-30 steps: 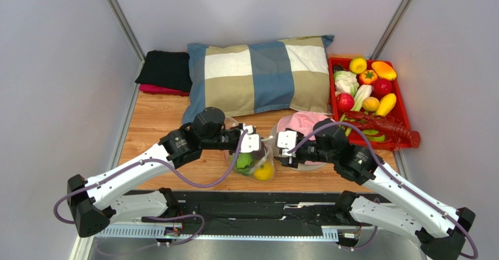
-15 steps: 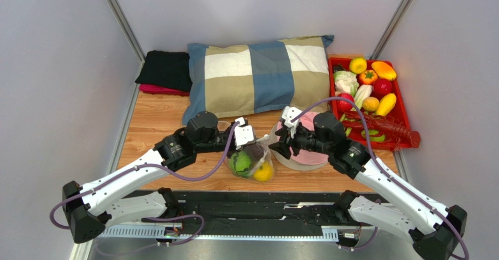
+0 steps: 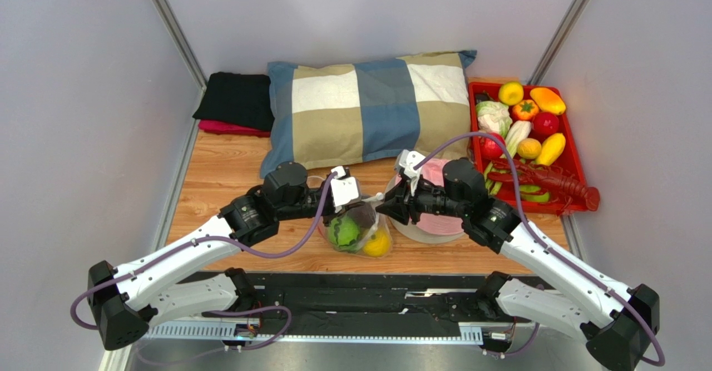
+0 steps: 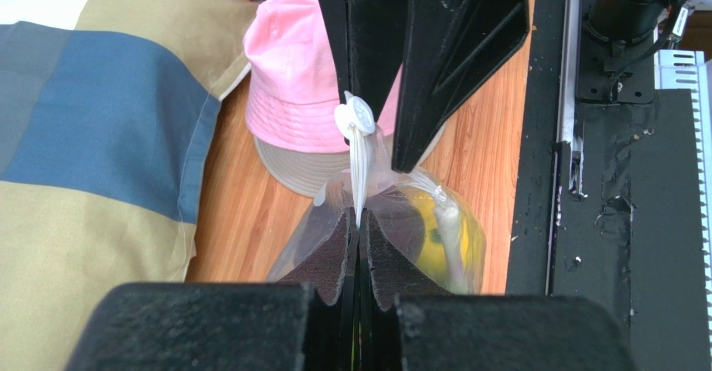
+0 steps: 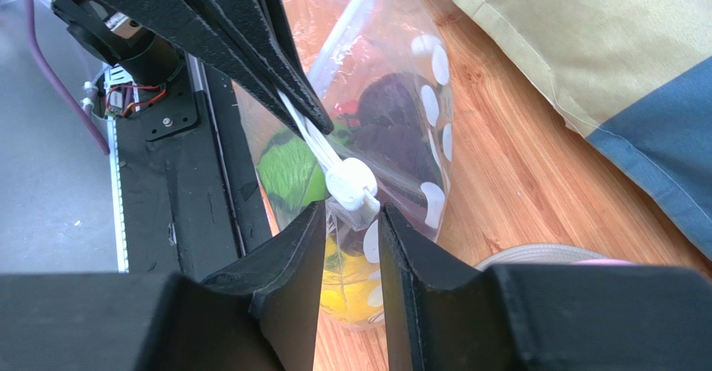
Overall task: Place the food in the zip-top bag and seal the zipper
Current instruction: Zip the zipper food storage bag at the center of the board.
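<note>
The clear dotted zip-top bag (image 3: 361, 231) sits on the wooden table and holds green (image 5: 288, 175), yellow (image 5: 351, 281) and purple (image 5: 389, 121) food. My left gripper (image 4: 358, 218) is shut on the zipper (image 4: 359, 167), pinching the pale strip upright. A white slider (image 5: 351, 183) sits on that strip. My right gripper (image 5: 351, 214) faces the left one from the other side. Its jaws stand narrowly apart around the bag's edge just behind the slider. In the top view the left gripper (image 3: 349, 194) and right gripper (image 3: 387, 206) meet over the bag's top.
A pink hat (image 3: 434, 221) lies under my right arm, right of the bag. A red tray (image 3: 575, 167) at the back right holds more toy food and a red lobster (image 3: 551, 179). A checked pillow (image 3: 368, 108) and folded black cloth (image 3: 238, 100) lie behind.
My right gripper has swung left from above the hat to the bag's top edge, and its jaws have narrowed. My left gripper has stayed shut on the zipper, shifting slightly.
</note>
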Available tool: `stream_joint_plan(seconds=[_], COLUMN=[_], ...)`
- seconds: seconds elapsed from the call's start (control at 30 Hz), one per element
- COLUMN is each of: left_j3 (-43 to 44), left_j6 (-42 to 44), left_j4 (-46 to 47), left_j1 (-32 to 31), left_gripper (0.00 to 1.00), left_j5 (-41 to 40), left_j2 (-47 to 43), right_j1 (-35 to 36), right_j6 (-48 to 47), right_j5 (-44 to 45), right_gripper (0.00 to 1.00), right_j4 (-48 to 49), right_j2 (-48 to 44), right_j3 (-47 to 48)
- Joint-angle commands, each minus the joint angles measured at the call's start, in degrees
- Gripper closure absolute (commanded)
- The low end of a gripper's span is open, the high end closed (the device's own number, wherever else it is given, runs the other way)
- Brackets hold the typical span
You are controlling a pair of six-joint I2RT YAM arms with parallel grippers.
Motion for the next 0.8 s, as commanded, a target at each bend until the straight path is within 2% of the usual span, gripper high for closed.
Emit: stream_joint_plan(seconds=[0.0,0.1,0.3,0.53,0.77], left_j3=[0.1,0.3,0.6,-0.2,-0.8], left_j6=[-1.3,-1.5,-2.1,-2.3,-1.8], left_j4=[4.1,4.1,3.7,4.9,5.6], left_j1=[0.4,0.9,2.3,2.5,2.5], left_gripper=[1.00,1.00,1.00,1.00,1.00], left_j5=[0.8,1.1,2.1,6.2,8.2], left_j2=[-1.1,-1.1,-1.4,-3.2,-4.4], right_j1=[-0.1,-0.1,-0.9,-1.3,-1.4], right_j6=[0.8,0.4,-1.3,-1.1,-1.9], right_j5=[-2.9,-4.0,-1.9,-0.3,-2.6], right_gripper=[0.64,0.60,0.37,0.38,0.42], right_j4=[4.0,3.5,-1.2,0.6,3.1], right_j2=[-0.2,-1.0,-4.0,-2.0,0.3], right_j3=[0.6,0.5,0.6,0.5,1.8])
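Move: The left fingers already pinch the zipper strip; its white tab sticks out about 4 cm to the left hand's right, level with it. From the half-open right fingers the tab is about 2 cm left, level in reach and some 1 cm higher. In the bag below, roughly 15 cm down, the yellow food is 2 cm left of the right hand and 5 cm back, the green food 11 cm left and 2 cm back. The pink hat is some 13 cm right, 7 cm ahead and 15 cm below. Up and slightly back goes the right hand, rising a good 1 cm as its fingers spread from half-closed to clearly wider around the white tab without gripping it; then it sinks and returns forward almost to its start. The left hand keeps its pinch on the strip, easing forward a little, then drawing back about 1.5 cm while lifting about 1 cm, with barely any wrist turn. ##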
